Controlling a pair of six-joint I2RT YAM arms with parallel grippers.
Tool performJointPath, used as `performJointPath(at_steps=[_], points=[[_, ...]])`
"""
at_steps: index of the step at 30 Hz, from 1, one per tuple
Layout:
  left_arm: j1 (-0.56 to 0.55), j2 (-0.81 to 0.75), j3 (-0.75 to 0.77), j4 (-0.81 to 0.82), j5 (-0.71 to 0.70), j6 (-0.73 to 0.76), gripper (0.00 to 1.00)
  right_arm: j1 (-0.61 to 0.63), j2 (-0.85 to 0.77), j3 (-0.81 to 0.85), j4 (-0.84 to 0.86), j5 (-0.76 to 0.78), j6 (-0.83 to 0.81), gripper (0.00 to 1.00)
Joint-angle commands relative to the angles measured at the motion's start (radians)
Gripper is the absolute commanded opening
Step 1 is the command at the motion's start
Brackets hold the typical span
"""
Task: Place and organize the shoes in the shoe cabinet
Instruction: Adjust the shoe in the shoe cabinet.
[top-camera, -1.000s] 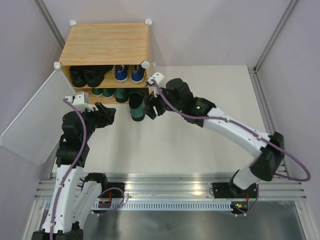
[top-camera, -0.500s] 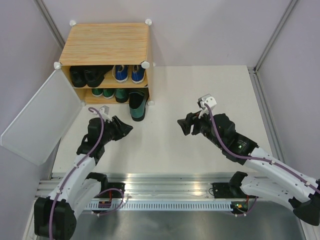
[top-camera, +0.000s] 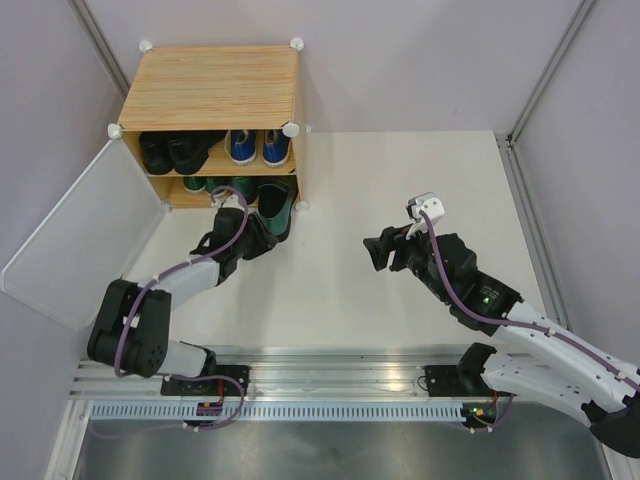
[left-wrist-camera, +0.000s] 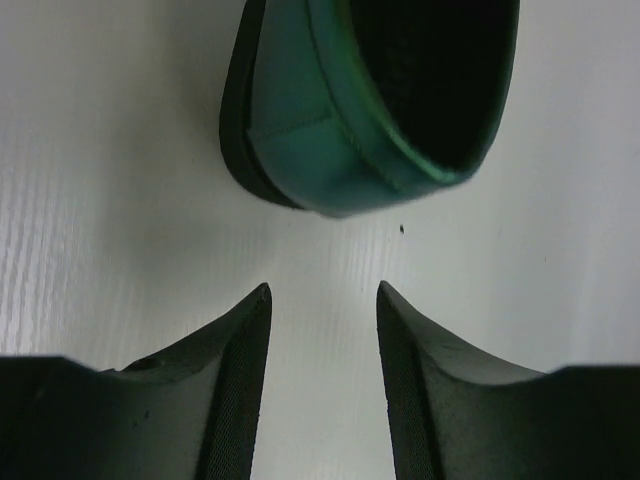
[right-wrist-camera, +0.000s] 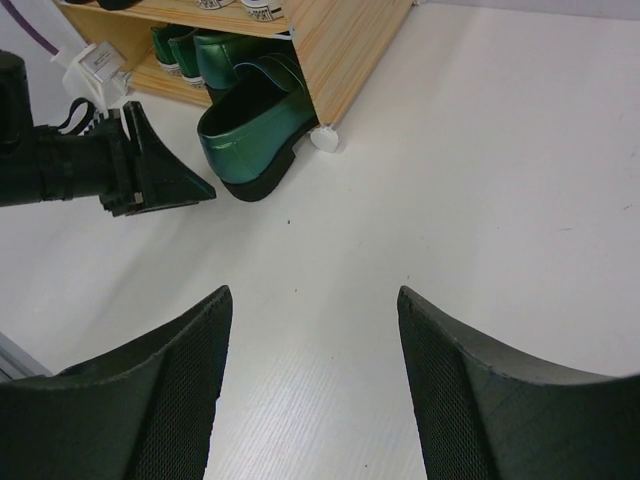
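The shoe cabinet (top-camera: 215, 85) stands at the back left, its frosted door (top-camera: 80, 235) swung open. Black boots (top-camera: 175, 150) and blue sneakers (top-camera: 258, 147) fill the upper shelf. On the lower shelf sit green sneakers (top-camera: 205, 184) and one dark-green loafer (top-camera: 243, 186). The other loafer (top-camera: 276, 212) sticks heel-out onto the table (left-wrist-camera: 350, 130) (right-wrist-camera: 250, 135). My left gripper (top-camera: 265, 240) (left-wrist-camera: 323, 290) is open just short of that heel, nothing between its fingers. Out over the middle of the table my right gripper (top-camera: 378, 252) (right-wrist-camera: 312, 295) is open and empty.
The table surface (top-camera: 400, 180) is white, bounded by grey walls at the back and sides. The open door panel leans out to the left of the left arm. A metal rail (top-camera: 340, 385) with the arm bases runs along the near edge.
The right arm drew back from the cabinet to the table's middle right. The left arm reached forward and right to the protruding loafer's heel, its jaws narrower but opening again.
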Motion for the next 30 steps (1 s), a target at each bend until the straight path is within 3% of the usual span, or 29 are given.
performJointPath(at_steps=[1,9,16,20,22,24,30], points=[[-0.003,0.113,0.126,0.113,-0.069,0.064,0.51,-0.004,-0.009,-0.006,0.026,0.033,0.013,0.71],[-0.003,0.296,0.351,0.098,-0.095,0.099,0.51,-0.004,-0.02,-0.012,0.024,0.045,0.011,0.72],[-0.003,0.266,0.313,0.09,-0.112,0.113,0.53,-0.004,-0.004,-0.01,0.023,0.035,0.008,0.71],[-0.008,0.243,0.25,0.11,-0.112,0.139,0.7,-0.002,0.01,-0.01,0.023,0.026,0.005,0.72],[-0.022,0.24,0.24,0.112,-0.112,0.165,0.74,-0.004,0.013,-0.01,0.024,0.022,0.005,0.72],[-0.031,0.237,0.237,0.105,-0.122,0.207,0.91,-0.004,0.013,-0.01,0.023,0.018,0.001,0.72],[-0.065,0.296,0.299,0.044,-0.201,0.3,0.94,-0.004,0.016,-0.013,0.026,0.013,-0.001,0.72]])
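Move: The green leather shoe sticking out of the cabinet's bottom shelf lies ahead of my left hand: its middle about 14 cm ahead, 1 cm right and 2 cm lower, its heel end only some 3 cm off. Its mate stands about 21 cm ahead and 6 cm left, and the cabinet's near right foot 9 cm ahead, 8 cm right. From my idle right hand, the protruding shoe is roughly 23 cm ahead, 24 cm left and 22 cm below. With my left fingers half open I thrust forward about 7 cm, nearly level, into the protruding heel, pushing the shoe along its shelf into the cabinet. There I stop, spread the fingers almost fully to either side of the heel and roll the hand some 15 degrees, its left side rising, while easing back barely a centimetre. ##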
